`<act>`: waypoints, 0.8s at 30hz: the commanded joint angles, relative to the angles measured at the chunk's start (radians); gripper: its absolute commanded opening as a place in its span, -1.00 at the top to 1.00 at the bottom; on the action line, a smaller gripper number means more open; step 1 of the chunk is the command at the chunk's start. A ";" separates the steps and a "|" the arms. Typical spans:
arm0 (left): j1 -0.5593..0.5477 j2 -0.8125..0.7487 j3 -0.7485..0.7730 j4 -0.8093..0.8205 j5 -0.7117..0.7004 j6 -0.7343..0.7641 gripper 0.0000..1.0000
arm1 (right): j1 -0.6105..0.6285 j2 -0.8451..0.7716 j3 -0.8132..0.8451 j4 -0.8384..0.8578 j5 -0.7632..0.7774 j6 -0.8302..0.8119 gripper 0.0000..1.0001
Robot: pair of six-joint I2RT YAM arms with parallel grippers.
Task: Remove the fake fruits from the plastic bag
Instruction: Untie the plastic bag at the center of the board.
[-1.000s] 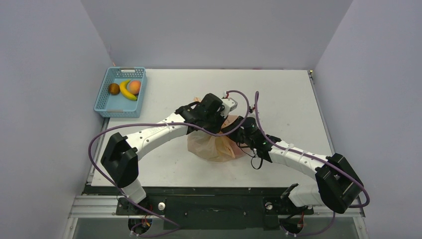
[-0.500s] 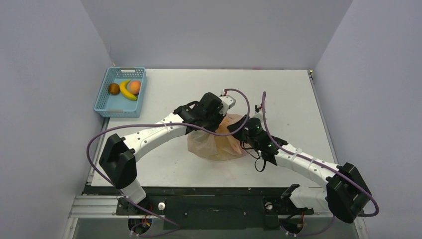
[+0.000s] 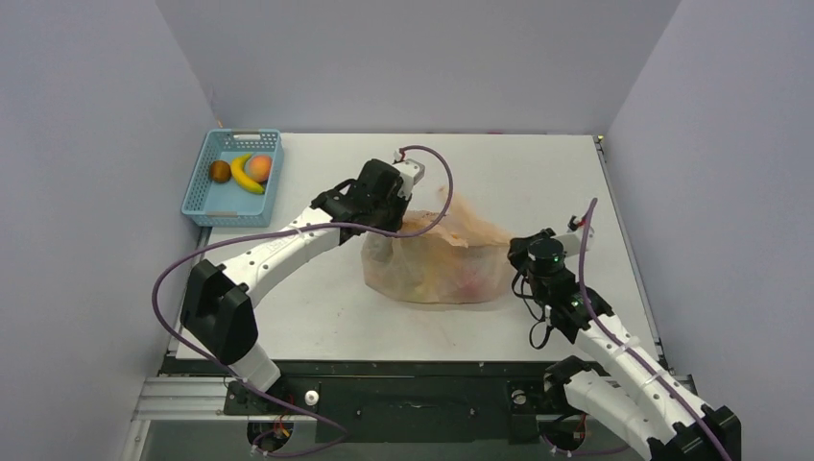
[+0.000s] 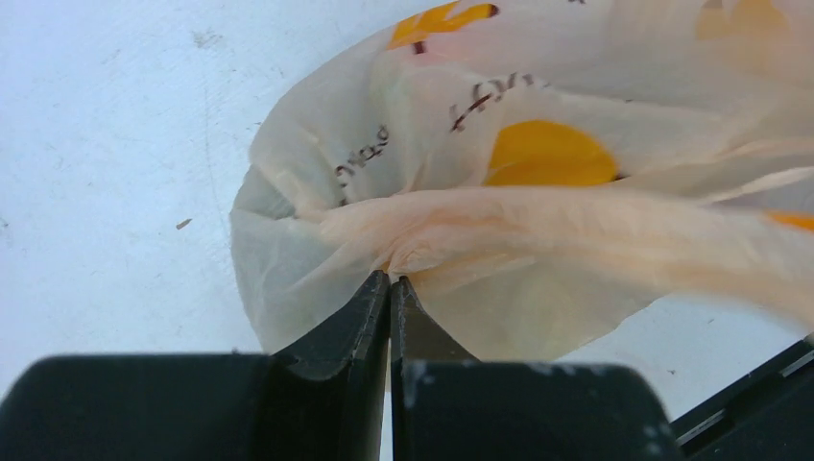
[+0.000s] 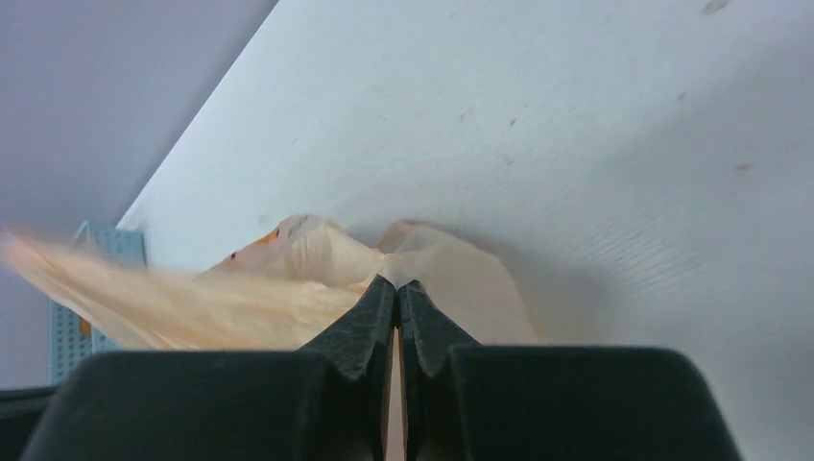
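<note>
The peach-orange plastic bag (image 3: pixel 437 264) lies stretched wide across the middle of the table. My left gripper (image 3: pixel 392 223) is shut on its left edge, and in the left wrist view the film (image 4: pixel 499 230) bunches right at the closed tips (image 4: pixel 390 279). My right gripper (image 3: pixel 514 257) is shut on the bag's right edge, with a fold of plastic (image 5: pixel 317 279) pinched between the tips (image 5: pixel 397 284). A reddish shape (image 3: pixel 470 281) shows faintly through the bag. Three fake fruits rest in the blue basket: a banana (image 3: pixel 245 173), an orange piece (image 3: pixel 260 167) and a brown piece (image 3: pixel 220 171).
The blue mesh basket (image 3: pixel 206 206) stands at the table's back left corner. Purple cables loop over both arms. The table's right edge (image 3: pixel 629 250) runs close beside the right arm.
The two grippers have pulled apart, left one back-left and right one to the right, stretching the bag wide. The right gripper closed on the bag's edge about a second ago.
</note>
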 commanded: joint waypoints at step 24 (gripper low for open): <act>0.094 -0.249 -0.103 0.158 -0.009 -0.014 1.00 | -0.297 -0.047 0.092 0.032 -0.293 -0.284 1.00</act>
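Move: Both grippers are already shut on the plastic bag's upper edge. Its middle lies about 10 cm right of the left gripper, 5 cm back and 9 cm below; from the right gripper it is some 15 cm left, level front to back and 9 cm below. The bag's loose handle flap is about 12 cm right of the left gripper, 2 cm ahead and slightly below. Keep both grippers pinched on the bag and spread them apart. Swing the right gripper about 7 cm to the right at nearly constant height, away from the bag's middle, then ease it back left a little over a centimetre. Meanwhile raise the left gripper some 4 cm, drawing it left by roughly half that. ##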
